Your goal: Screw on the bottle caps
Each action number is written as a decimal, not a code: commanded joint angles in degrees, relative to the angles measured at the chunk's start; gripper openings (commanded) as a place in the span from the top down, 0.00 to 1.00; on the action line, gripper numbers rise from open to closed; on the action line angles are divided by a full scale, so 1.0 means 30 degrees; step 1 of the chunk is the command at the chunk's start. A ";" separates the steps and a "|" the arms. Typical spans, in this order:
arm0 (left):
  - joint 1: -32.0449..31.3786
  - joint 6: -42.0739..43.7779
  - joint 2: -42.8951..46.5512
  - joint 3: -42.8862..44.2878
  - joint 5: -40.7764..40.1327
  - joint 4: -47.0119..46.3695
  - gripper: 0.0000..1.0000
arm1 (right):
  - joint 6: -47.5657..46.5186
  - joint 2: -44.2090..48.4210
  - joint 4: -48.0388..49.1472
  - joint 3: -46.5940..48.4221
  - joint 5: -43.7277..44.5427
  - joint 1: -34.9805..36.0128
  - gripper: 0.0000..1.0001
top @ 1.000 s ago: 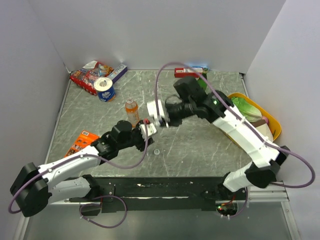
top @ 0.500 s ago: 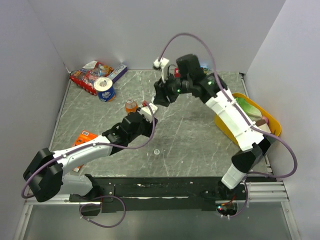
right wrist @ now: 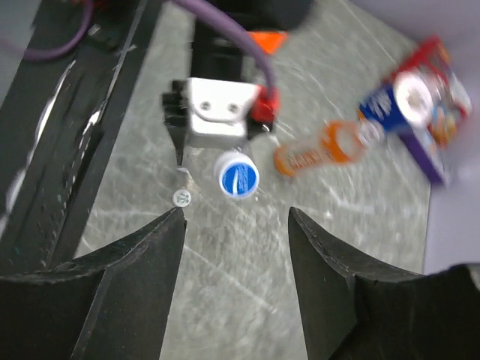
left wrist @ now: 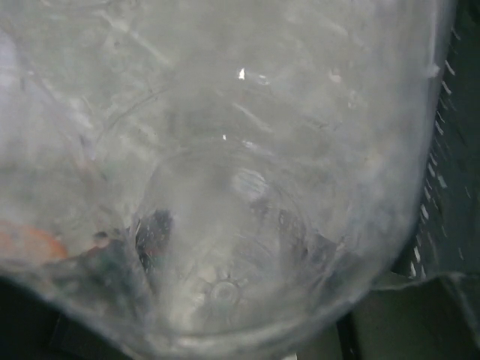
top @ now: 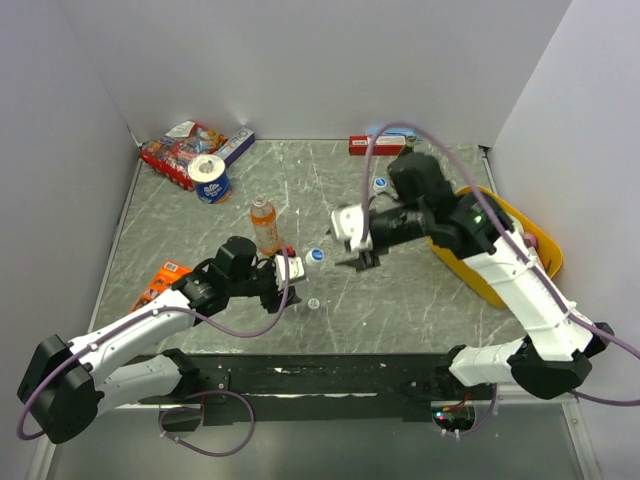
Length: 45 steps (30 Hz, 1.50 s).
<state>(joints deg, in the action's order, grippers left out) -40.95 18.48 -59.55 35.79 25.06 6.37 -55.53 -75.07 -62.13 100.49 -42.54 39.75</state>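
Observation:
My left gripper (top: 288, 268) is shut on a clear empty bottle (top: 303, 261) held low over the table's middle. That bottle's wall (left wrist: 225, 187) fills the left wrist view and hides the fingers. A blue cap (top: 316, 254) (right wrist: 238, 178) sits on its mouth. My right gripper (top: 357, 258) (right wrist: 236, 211) hangs open just right of that cap, with nothing between its fingers. The orange-drink bottle (top: 264, 222) (right wrist: 330, 148) stands behind the left gripper. A small white cap (top: 313, 302) (right wrist: 182, 198) lies on the table in front of the clear bottle. Another blue cap (top: 380, 183) lies further back.
A blue-and-white tape roll (top: 210, 178), a red snack pack (top: 178, 150) and a box (top: 236, 147) sit at the back left. An orange packet (top: 164, 281) lies near the left edge. A yellow tray (top: 553, 262) with greens stands on the right, a red box (top: 372, 146) at the back.
The right gripper has risen a little away from the clear bottle's cap and opened. The left arm has drawn the clear bottle toward the near side, away from the orange bottle.

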 commanded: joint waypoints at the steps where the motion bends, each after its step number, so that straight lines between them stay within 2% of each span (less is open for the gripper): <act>1: -0.0002 0.4851 -0.0480 0.1457 0.3570 0.3323 0.99 | -0.6269 0.0471 0.0229 -0.2234 0.0909 0.2066 0.35; 5: -0.0003 0.5530 -0.0658 0.2014 0.3601 0.3357 0.99 | -0.7445 0.0093 0.0145 -0.2472 0.0969 0.3010 0.35; 13: -0.0003 0.5266 -0.0776 0.2426 0.3659 0.2565 0.99 | -0.9731 -0.1314 -0.2053 -0.1416 0.0852 0.3158 0.38; 19: -0.0032 0.5529 -0.0658 0.2337 0.3571 0.2505 0.99 | -0.9733 -0.1784 -0.2582 -0.1035 0.0705 0.3187 0.52; 30: -0.0003 0.5325 -0.1126 0.2484 0.3893 0.2389 0.99 | -0.9412 -0.0730 -0.1264 -0.1679 0.0705 0.3245 0.47; 40: -0.0003 0.4827 -0.1362 0.2719 0.3776 0.1600 0.99 | -0.9528 -0.1549 -0.2053 -0.1211 0.0411 0.3245 0.60; 41: -0.0003 0.4739 -0.1303 0.2660 0.3718 0.1365 0.99 | -0.9296 -0.1608 -0.2083 -0.1240 0.0412 0.3245 0.62; 42: -0.0032 0.4419 -0.1216 0.2573 0.3398 0.1102 0.99 | -0.8946 -0.1869 -0.1909 -0.1240 0.0470 0.3187 0.81; 43: -0.0032 0.3981 -0.1157 0.2253 0.3018 0.0606 0.99 | -0.8420 -0.2162 -0.1908 -0.1008 0.0587 0.3216 0.90; 44: -0.0032 0.3397 -0.1069 0.2017 0.2347 -0.1139 0.99 | -0.7168 -0.2455 -0.2024 -0.0745 0.0443 0.2897 0.96; 45: -0.0090 0.1506 -0.0807 0.1725 -0.0009 -0.2230 0.99 | -0.5995 -0.3183 -0.1416 -0.0423 0.0354 0.2691 1.00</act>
<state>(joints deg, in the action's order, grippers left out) -40.95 32.75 -63.68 41.32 33.52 14.50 -82.74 -79.81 -68.29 95.39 -39.57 49.06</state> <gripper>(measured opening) 0.613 0.422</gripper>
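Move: The blue cap on the held bottle's neck is about 5 cm left, 1 cm ahead and 7 cm below the open right gripper. The clear bottle's body centres some 9 cm left and 15 cm below, level fore-aft. Down on the table, the white cap lies roughly 6 cm left and the orange bottle 17 cm left, 15 cm ahead. From the left gripper, the blue cap is about 6 cm right, 2 cm ahead and 12 cm up. Bring the open right gripper down about 7 cm, with some 3 cm leftward and back, onto the blue cap, swinging its fingers roughly 20 degrees counter-clockwise. Settle there and close the fingers until they pinch the cap's sides. Keep the left grip on the clear bottle, easing it back a couple of centimetres and turning 15 degrees clockwise, then hold it still. ##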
